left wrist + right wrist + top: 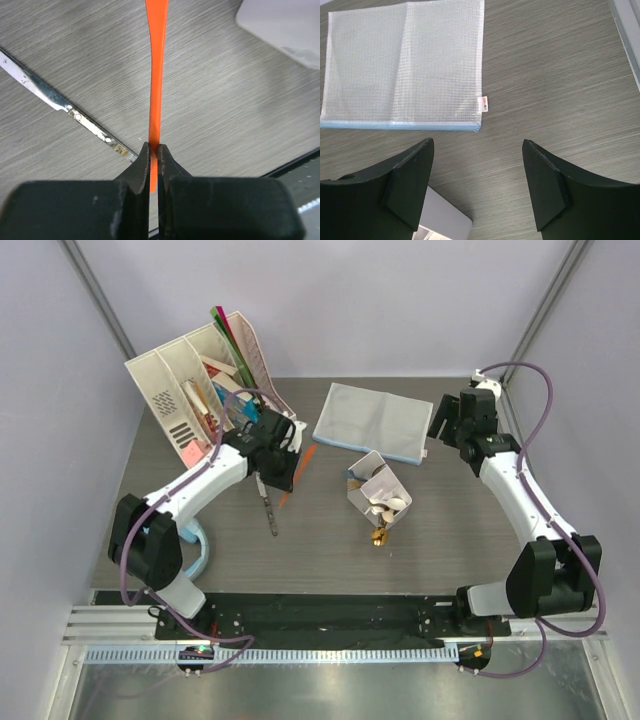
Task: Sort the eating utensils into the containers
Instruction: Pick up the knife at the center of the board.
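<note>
My left gripper (pixel 280 478) (pixel 154 148) is shut on a thin orange utensil (pixel 156 75), pinching one end so that the rest runs straight out from the jaws above the table; it also shows in the top view (pixel 311 454). A silver knife (pixel 268 508) (pixel 65 105) lies on the table just left of it. The white divided container (pixel 362 486) stands mid-table with white spoons (pixel 385 502) in it and a gold piece (pixel 379 536) at its near end. My right gripper (pixel 447 430) (pixel 477 150) is open and empty, over bare table by the container's corner (pixel 445 220).
A grey-blue mesh pouch (pixel 372 420) (pixel 405 65) lies flat behind the container. A white file rack (pixel 200 390) with folders stands at the back left. A light blue curved object (pixel 200 552) lies by the left arm's base. Walls close the left, right and back.
</note>
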{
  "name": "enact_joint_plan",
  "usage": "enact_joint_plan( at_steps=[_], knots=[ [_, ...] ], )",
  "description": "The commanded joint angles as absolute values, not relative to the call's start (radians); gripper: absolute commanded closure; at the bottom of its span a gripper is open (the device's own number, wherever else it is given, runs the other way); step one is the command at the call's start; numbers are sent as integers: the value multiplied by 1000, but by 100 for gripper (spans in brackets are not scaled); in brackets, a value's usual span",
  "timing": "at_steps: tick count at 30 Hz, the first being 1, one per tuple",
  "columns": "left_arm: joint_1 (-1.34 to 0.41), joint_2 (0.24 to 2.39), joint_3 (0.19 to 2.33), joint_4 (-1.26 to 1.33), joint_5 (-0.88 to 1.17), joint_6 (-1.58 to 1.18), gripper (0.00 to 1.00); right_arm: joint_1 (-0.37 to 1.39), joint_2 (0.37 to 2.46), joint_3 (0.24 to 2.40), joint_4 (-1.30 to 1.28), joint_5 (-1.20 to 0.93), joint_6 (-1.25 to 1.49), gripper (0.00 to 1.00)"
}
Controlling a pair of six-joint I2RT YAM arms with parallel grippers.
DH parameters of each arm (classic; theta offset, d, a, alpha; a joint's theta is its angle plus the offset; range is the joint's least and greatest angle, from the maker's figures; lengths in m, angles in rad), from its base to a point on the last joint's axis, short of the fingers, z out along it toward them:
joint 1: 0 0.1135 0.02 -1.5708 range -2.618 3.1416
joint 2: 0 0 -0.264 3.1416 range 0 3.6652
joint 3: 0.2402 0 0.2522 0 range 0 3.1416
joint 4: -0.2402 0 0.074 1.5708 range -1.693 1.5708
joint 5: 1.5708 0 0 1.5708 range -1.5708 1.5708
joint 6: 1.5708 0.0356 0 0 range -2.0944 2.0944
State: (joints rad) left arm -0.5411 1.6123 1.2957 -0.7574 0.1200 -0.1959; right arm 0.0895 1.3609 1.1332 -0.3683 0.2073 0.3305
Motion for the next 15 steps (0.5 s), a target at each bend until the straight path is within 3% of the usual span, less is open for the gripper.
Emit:
enact_joint_plan(
  at_steps=[1, 6, 15],
  knots=[
    [-545, 1559, 1396, -841, 169, -285, 100, 80, 1407, 1184, -416, 189, 342, 24],
    [-598, 1480, 1449, -856, 26, -351, 100, 75, 1480, 1195, -495, 101, 354, 24],
    [-718, 1496, 1609, -1059, 17, -397, 100, 74, 1545, 1152, -517, -27, 377, 27]
  ],
)
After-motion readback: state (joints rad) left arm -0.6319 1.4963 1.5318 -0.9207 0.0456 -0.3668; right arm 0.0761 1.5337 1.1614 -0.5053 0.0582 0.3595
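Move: The left hand already holds the orange knife near one end, clear of the table. From it the cutlery box stands about 20 cm right, 3 cm ahead and 7 cm below; the silver knife lies 6 cm left, level fore and aft, and the mesh pouch some 19 cm ahead and 19 cm right, both 11 cm down. From the right hand the box is roughly 10 cm left, 7 cm back and 15 cm below, the pouch about 10 cm left, 9 cm ahead and 19 cm down. Keeping its shut pinch on the orange knife, the left hand carries it almost straight up, about 11 cm, easing slightly right and tilting some 10 degrees. Meanwhile the right hand, fingers still wide open and touching nothing, sinks 7 to 8 cm towards the cutlery box, drifting a little left as its fingertips tip down about 15 degrees. ##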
